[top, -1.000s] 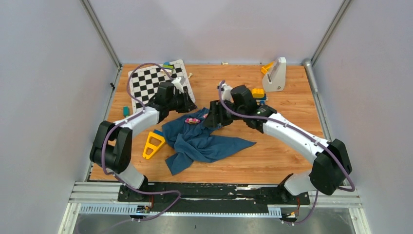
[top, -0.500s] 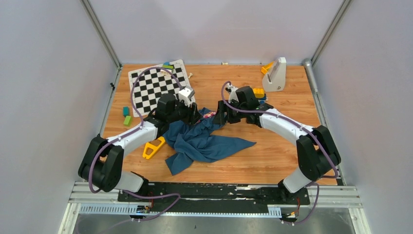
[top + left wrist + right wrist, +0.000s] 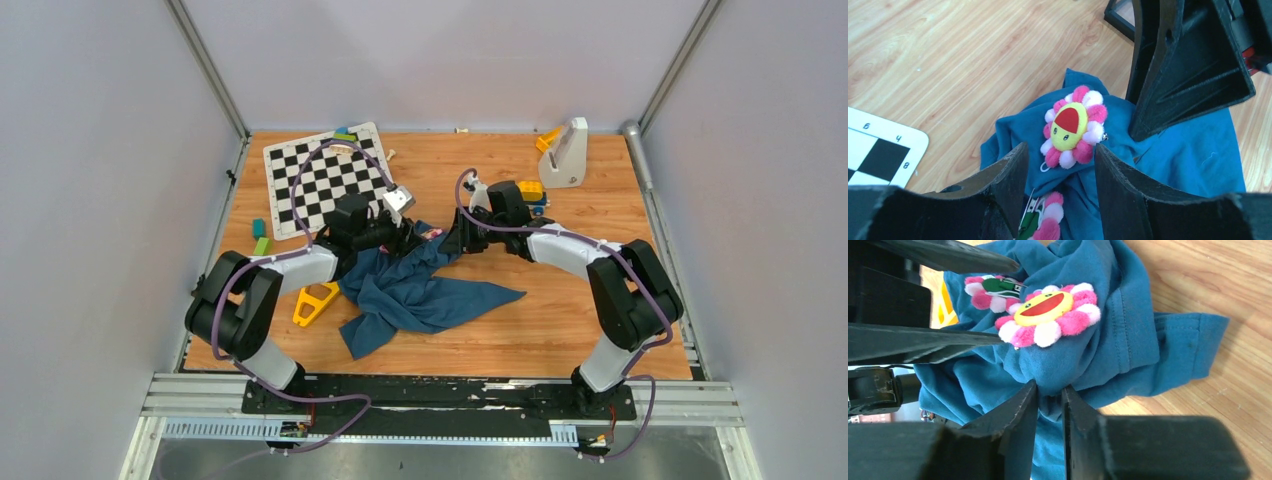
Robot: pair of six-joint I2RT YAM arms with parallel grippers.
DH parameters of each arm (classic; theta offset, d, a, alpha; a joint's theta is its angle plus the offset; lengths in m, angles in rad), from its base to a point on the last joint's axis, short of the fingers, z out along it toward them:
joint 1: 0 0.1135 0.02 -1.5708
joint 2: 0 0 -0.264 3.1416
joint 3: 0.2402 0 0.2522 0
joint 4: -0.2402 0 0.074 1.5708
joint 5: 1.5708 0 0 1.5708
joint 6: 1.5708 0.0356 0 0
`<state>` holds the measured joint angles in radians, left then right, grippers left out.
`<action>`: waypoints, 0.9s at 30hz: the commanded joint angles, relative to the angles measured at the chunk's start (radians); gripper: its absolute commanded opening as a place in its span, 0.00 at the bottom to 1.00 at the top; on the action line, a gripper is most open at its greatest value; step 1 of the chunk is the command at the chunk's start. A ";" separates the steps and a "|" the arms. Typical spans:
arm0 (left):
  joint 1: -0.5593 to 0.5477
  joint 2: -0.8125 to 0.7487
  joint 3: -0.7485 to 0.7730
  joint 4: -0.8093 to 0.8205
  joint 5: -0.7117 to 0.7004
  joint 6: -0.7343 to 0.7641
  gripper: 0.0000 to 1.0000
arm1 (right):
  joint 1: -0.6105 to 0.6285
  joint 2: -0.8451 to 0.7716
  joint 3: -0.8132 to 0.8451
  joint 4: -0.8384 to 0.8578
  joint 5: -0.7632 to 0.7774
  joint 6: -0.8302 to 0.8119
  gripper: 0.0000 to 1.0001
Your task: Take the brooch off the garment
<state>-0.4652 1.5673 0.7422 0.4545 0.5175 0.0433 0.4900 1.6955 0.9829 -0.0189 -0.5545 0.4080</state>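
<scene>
The blue garment lies crumpled mid-table. Two pink-and-white plush flowers sit on its raised far fold. The brooch, with the dark green centre, lies low between the fingers of my left gripper, which is open and not closed on it. The right wrist view shows the brooch beside the left fingers. The other flower has a yellow smiling face and sits just beyond the left fingertips. My right gripper is shut on a fold of the garment right under that flower. Both grippers meet at the fold.
A checkerboard lies at the back left, with green blocks near the left edge. A yellow triangular piece lies beside the garment. A white stand is at the back right and a small yellow toy behind the right arm.
My left gripper has opened and moved right onto the flowers. My right gripper has closed on the garment fold. The top of the garment has bunched up between them.
</scene>
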 commanded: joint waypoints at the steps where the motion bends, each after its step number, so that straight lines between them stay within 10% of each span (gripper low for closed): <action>1: -0.003 0.042 0.049 0.071 0.080 0.052 0.58 | 0.001 -0.001 -0.003 0.105 -0.051 0.016 0.22; 7: -0.001 0.068 0.063 0.067 0.129 0.062 0.52 | 0.001 -0.005 -0.007 0.112 -0.062 0.019 0.15; 12: -0.002 0.051 0.072 0.047 0.123 0.058 0.01 | 0.001 -0.011 -0.012 0.099 -0.049 0.023 0.08; 27: -0.002 -0.182 0.064 -0.173 0.211 -0.206 0.00 | 0.001 -0.119 -0.061 -0.048 0.015 0.035 0.08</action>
<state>-0.4667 1.4460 0.7803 0.3195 0.6659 -0.0669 0.4904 1.6501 0.9489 -0.0357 -0.5442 0.4404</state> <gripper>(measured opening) 0.007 0.071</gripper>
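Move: The brooch, yellow face up on a fold of the garment, lies about 3 cm to the left hand's right, 1 cm ahead and 2 cm below. From the right hand, whose fingers are nearly shut on the fold beside it, it is some 4 cm left, 2 cm ahead and 1 cm higher. The green-backed flower sits about 4 cm left of the left hand, 2 cm back and 4 cm lower; the garment's middle is roughly 9 cm behind that hand, 1 cm left and 7 cm down. The left hand eases down and to its right by about a centimetre each, its half-open fingers closing to a pinch on the near petals of the brooch, then lifts about 5 cm while drawing back some 3 cm, with the brooch in the grip. The right hand all but stays in place, finishing its squeeze on the garment fold as it rises a centimetre, then settles down again and drifts slightly back and right to hold the cloth against the pull. ##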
